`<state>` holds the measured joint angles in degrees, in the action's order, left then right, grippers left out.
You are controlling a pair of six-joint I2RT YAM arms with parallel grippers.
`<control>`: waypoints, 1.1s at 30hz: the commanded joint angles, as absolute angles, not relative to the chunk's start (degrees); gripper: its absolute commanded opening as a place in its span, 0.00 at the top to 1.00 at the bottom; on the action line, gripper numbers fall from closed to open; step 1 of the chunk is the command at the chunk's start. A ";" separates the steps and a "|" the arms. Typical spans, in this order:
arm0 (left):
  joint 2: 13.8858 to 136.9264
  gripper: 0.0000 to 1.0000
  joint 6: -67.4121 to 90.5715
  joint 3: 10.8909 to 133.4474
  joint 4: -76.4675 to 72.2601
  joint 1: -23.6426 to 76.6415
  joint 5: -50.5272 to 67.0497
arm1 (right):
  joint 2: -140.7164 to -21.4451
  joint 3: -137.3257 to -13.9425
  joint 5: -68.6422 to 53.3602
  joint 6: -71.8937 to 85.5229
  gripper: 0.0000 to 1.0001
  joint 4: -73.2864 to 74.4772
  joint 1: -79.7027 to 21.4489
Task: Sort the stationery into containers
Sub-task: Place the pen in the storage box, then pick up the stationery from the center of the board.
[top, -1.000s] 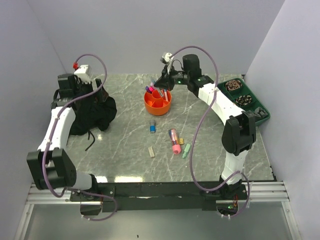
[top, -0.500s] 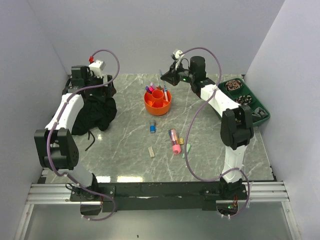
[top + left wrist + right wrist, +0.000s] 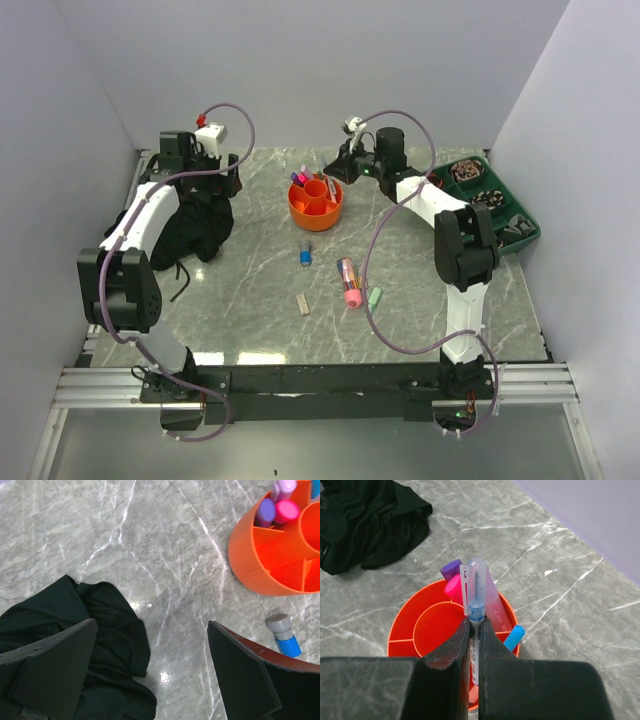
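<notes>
The round orange holder stands at the back middle of the table with pink and purple markers upright in its ring. My right gripper hangs over its far right rim, shut on a clear pen with a blue tip. Loose stationery lies in front: a blue capped piece, a pink marker, a green eraser and a beige eraser. My left gripper is open above the cloth's edge, holding nothing.
A black cloth bundle lies at the left, below my left arm. A dark green compartment tray sits at the right edge. The blue piece lies just beside the holder. Walls close off the back and both sides.
My left arm has swung back and to the right, over the cloth towards the holder. My right arm has folded back, keeping the pen gripped above the holder's right rim.
</notes>
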<state>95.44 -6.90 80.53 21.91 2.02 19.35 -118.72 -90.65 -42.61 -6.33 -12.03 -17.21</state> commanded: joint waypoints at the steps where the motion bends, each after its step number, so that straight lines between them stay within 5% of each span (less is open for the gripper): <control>1: 95.80 0.01 -8.17 82.79 21.36 2.11 18.02 | -118.57 -89.12 -41.58 -4.66 0.95 -16.52 -16.96; 5: 95.63 0.01 -8.09 82.62 21.36 2.11 17.93 | -117.60 -87.11 -40.61 -3.87 0.75 -17.49 -16.88; 10: 94.75 0.00 -7.82 82.27 21.01 2.11 18.46 | -115.85 -86.14 -39.73 -3.95 0.63 -16.88 -16.96; 19: 91.32 0.01 -6.42 80.95 18.11 2.11 20.38 | -107.06 -85.61 -38.41 -8.77 0.54 -9.42 -16.88; 33: 75.16 0.01 -3.87 67.43 13.18 3.60 26.54 | -82.63 -72.34 -38.58 -32.22 0.47 23.87 -17.31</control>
<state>80.18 -4.29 70.98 15.55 2.22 24.32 -86.76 -75.29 -36.97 -20.45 8.45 -17.21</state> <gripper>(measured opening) 0.995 0.525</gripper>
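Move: Just under the right hand is the orange storage box, its middle about 2 cm back, 3 cm left and 8 cm below; the closed fingers still hold the clear-capped pen with its lower end already over the box's right-hand part. The pink and purple markers stand in the box some 6 cm left of the hand and 1 cm ahead. The blue marker lies about 13 cm back and 6 cm left. From the left hand, the box is some 18 cm to the right, level fore and aft, 10 cm below. Lowering the pen another 2.5 cm or so into the storage box, the right hand opens its fingers to about half and lets go of the pen. It lingers there briefly, then climbs and draws back and to the right, away from the box, ending about 11 cm back from its starting place. Late on, the empty left hand, fingers wide open, rises some 6 cm and backs off, tipping up slightly. ##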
